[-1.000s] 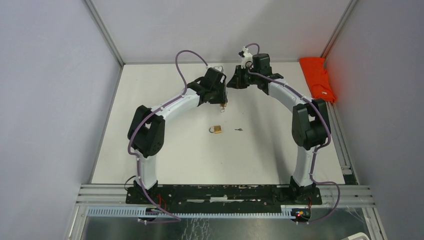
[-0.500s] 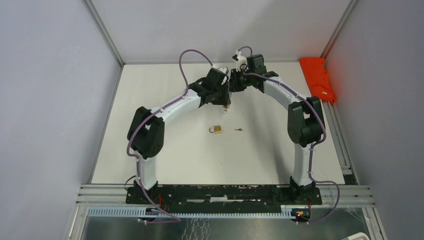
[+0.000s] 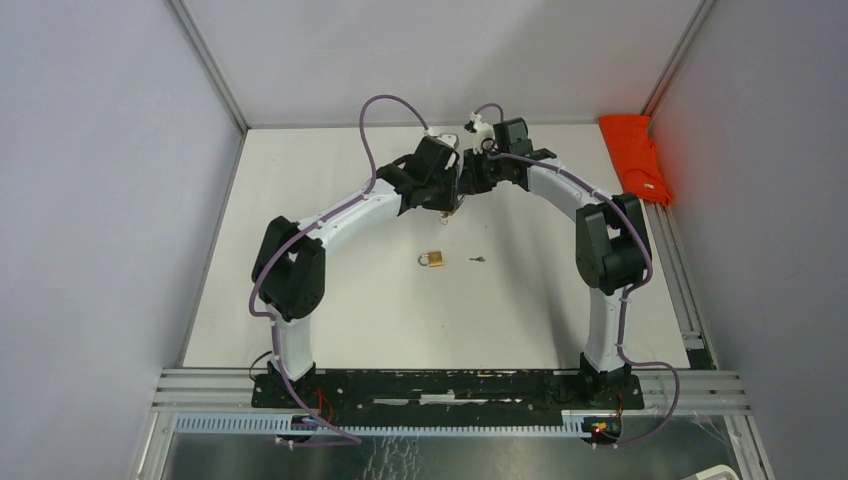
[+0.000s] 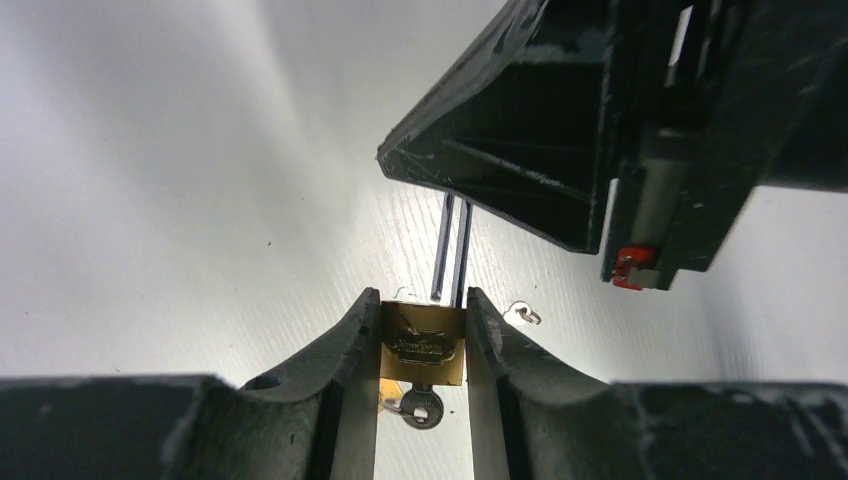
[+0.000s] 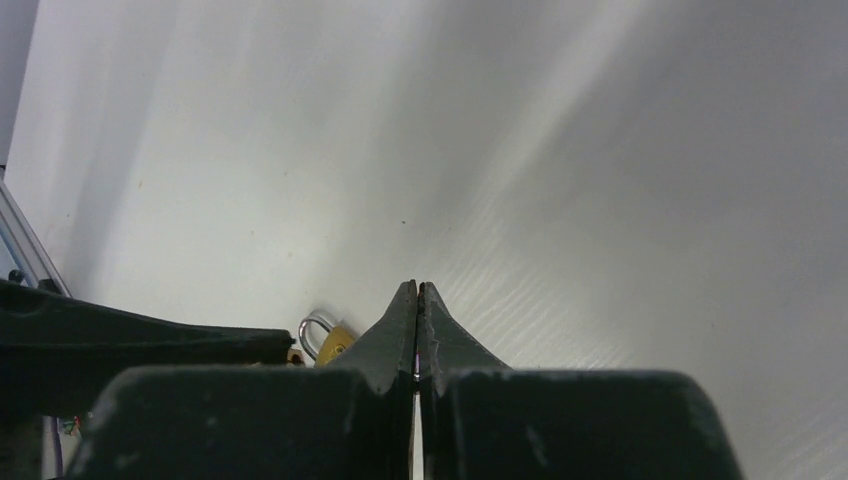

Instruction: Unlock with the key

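My left gripper (image 4: 423, 300) is shut on a brass padlock (image 4: 423, 343), held off the table by its body. Its steel shackle (image 4: 452, 250) points toward my right gripper (image 4: 560, 130), which hangs close in front of it. A key (image 4: 421, 407) sticks out of the padlock's bottom. In the top view the left gripper (image 3: 450, 205) and the right gripper (image 3: 468, 180) almost meet at the far middle of the table. My right gripper (image 5: 417, 292) is shut, with nothing visible between its fingers.
A second brass padlock (image 3: 432, 259) lies mid-table with a small loose key (image 3: 479, 259) to its right. That loose key (image 4: 524, 313) also shows in the left wrist view. An orange cloth (image 3: 635, 155) lies at the far right edge.
My right arm has lowered its shut gripper a little, close up against the left gripper. The left gripper has kept its hold on the padlock and hardly moved.
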{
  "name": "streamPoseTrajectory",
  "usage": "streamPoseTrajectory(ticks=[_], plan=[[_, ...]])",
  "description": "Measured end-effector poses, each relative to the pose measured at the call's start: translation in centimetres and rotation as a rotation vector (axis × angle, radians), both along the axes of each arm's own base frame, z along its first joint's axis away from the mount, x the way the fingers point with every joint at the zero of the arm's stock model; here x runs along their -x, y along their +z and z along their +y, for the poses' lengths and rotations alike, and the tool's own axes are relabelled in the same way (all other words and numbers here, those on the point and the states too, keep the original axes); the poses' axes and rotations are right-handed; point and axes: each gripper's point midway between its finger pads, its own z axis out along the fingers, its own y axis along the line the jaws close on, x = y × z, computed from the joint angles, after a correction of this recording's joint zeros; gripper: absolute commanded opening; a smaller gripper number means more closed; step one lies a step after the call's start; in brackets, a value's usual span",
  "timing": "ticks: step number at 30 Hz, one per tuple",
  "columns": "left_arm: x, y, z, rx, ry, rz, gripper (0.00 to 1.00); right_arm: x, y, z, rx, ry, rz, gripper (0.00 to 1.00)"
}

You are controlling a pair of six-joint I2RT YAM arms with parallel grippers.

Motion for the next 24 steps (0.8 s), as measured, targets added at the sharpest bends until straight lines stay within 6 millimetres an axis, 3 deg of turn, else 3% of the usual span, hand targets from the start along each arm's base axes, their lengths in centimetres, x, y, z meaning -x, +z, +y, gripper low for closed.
streamPoseTrajectory(ticks=[6,10,17,21,24], plan=[[-1.4,0.9,0.3,-0.031,0.012,-0.071,0.02,0.8,-1.4,-0.5,0.019,-0.003,0.033,0.00],[-2.9,0.3,0.2,-0.040,0.024,-0.115,0.02,1.2,-2.1,-0.7,0.026,-0.005,0.052,0.00],[-3.5,-5.5,0.7,-0.110,0.038,-0.073,0.02,1.4,-2.9,-1.1,0.044,-0.014,0.062,0.00],[-3.3,-6.9,1.5,-0.145,0.055,-0.057,0.02,1.3,-3.2,-1.5,0.063,-0.025,0.059,0.24],[-3.8,-6.5,2.2,-0.158,0.087,-0.081,0.02,1.0,-3.5,-1.8,0.087,-0.035,0.047,0.31]])
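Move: The unlocked padlock, key in it, is already pinched in the left fingertips, its drawn-out shackle reaching forward to the shut right fingers. The open table spot for it lies about 5 cm ahead, 3 cm left and 13 cm below the left hand. Down on the table, the closed padlock is 6 cm back and 3 cm left, the spare key 6 cm back and 7 cm right. From the right hand the held padlock is some 5 cm back, 2 cm left, nearly level. The left fingers lose the keyed padlock without opening, going from round its body to fully shut, as the hand pushes about 3.5 cm forward and slightly up. The left hand then drops some 7 cm towards the table, drifting left, and ends over the padlock. Beside it the right hand sinks about 3.5 cm, easing back and right away from the shackle, and starts to open. ##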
